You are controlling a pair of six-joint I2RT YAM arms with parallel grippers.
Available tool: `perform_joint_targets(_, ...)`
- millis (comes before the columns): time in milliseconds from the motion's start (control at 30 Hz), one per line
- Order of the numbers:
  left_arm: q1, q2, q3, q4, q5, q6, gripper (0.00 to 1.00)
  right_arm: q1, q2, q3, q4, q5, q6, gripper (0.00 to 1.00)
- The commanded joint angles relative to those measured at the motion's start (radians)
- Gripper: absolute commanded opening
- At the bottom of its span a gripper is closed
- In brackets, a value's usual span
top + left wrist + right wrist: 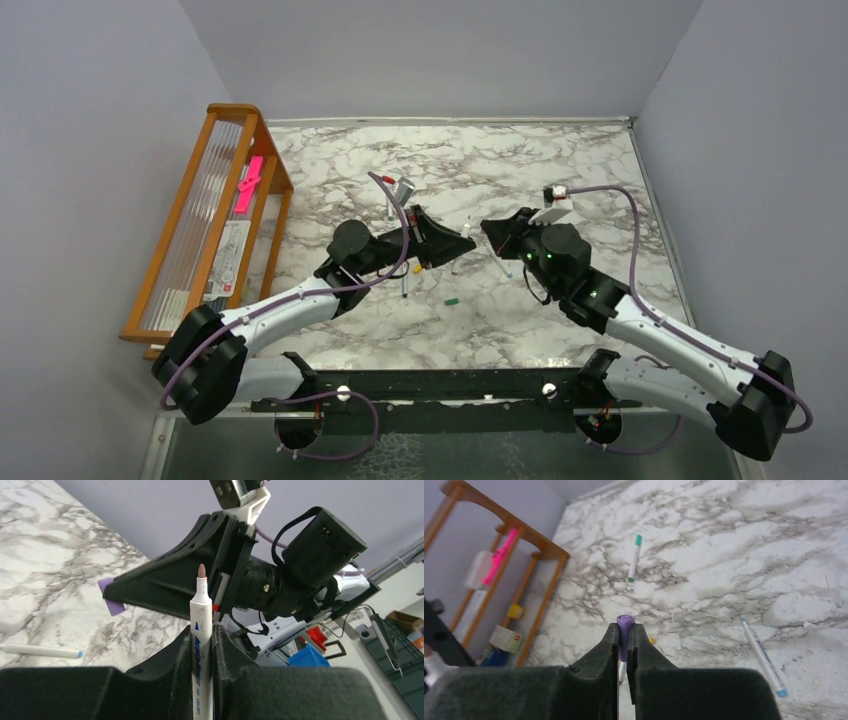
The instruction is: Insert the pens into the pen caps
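Observation:
My left gripper [203, 630] is shut on a white pen [201, 600] with blue print, held upright with its bare brownish tip on top. Facing it, tip to tip over the middle of the table, my right gripper [625, 628] is shut on a pale purple pen cap [625, 621], whose end pokes out past the fingertips. That cap [111, 602] also shows in the left wrist view, a short way left of the pen's tip and apart from it. In the top view the left gripper [462, 243] and the right gripper [490, 230] nearly meet.
On the marble lie a teal-capped pen [635, 557], a blue-tipped pen [764, 657], a dark-ended pen [405, 285], a green cap [452, 300] and a yellow cap [417, 296]. A wooden rack [215, 215] with a pink strip [248, 185] stands at the left edge.

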Motion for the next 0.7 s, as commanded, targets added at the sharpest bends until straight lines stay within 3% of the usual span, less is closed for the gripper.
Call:
perform_joint_targets(0,-0.078,-0.007,-0.005,0.074,-0.094,0.051,0.0,-0.003,-0.151,-0.076,0.209,-0.03,0.024,0.01)
perform_joint_targets(200,-0.104,0.05,0.021,0.108,-0.087,0.032,0.0,-0.004,-0.282,-0.122,0.315,-0.074,-0.044,0.01)
perform_joint_targets(667,-0.129,0.15,0.071,0.23,-0.031,-0.031,0.0,-0.003,-0.304,-0.132,0.379,-0.175,-0.086,0.01)
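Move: The left hand, gripping the pen at mid-barrel, has the purple cap some 6 cm ahead, 3 cm to its right and 8 cm below; the loose green cap lies on the table about level, 4 cm left and 29 cm below. From the right hand, which holds that purple cap, the pen's tip is about 2 cm back, 3 cm left and 10 cm up; a blue-tipped pen lies roughly 3 cm ahead, 2 cm right and 21 cm below. Upward goes the right hand, some 11 cm and easing off towards the end, drawing back about 4 cm and tipping its fingers up by roughly 30 degrees as it carries the purple cap towards the pen tip's height. The left hand shifts about 4 cm to the right and slightly back, taking the pen closer; both keep their grips. ##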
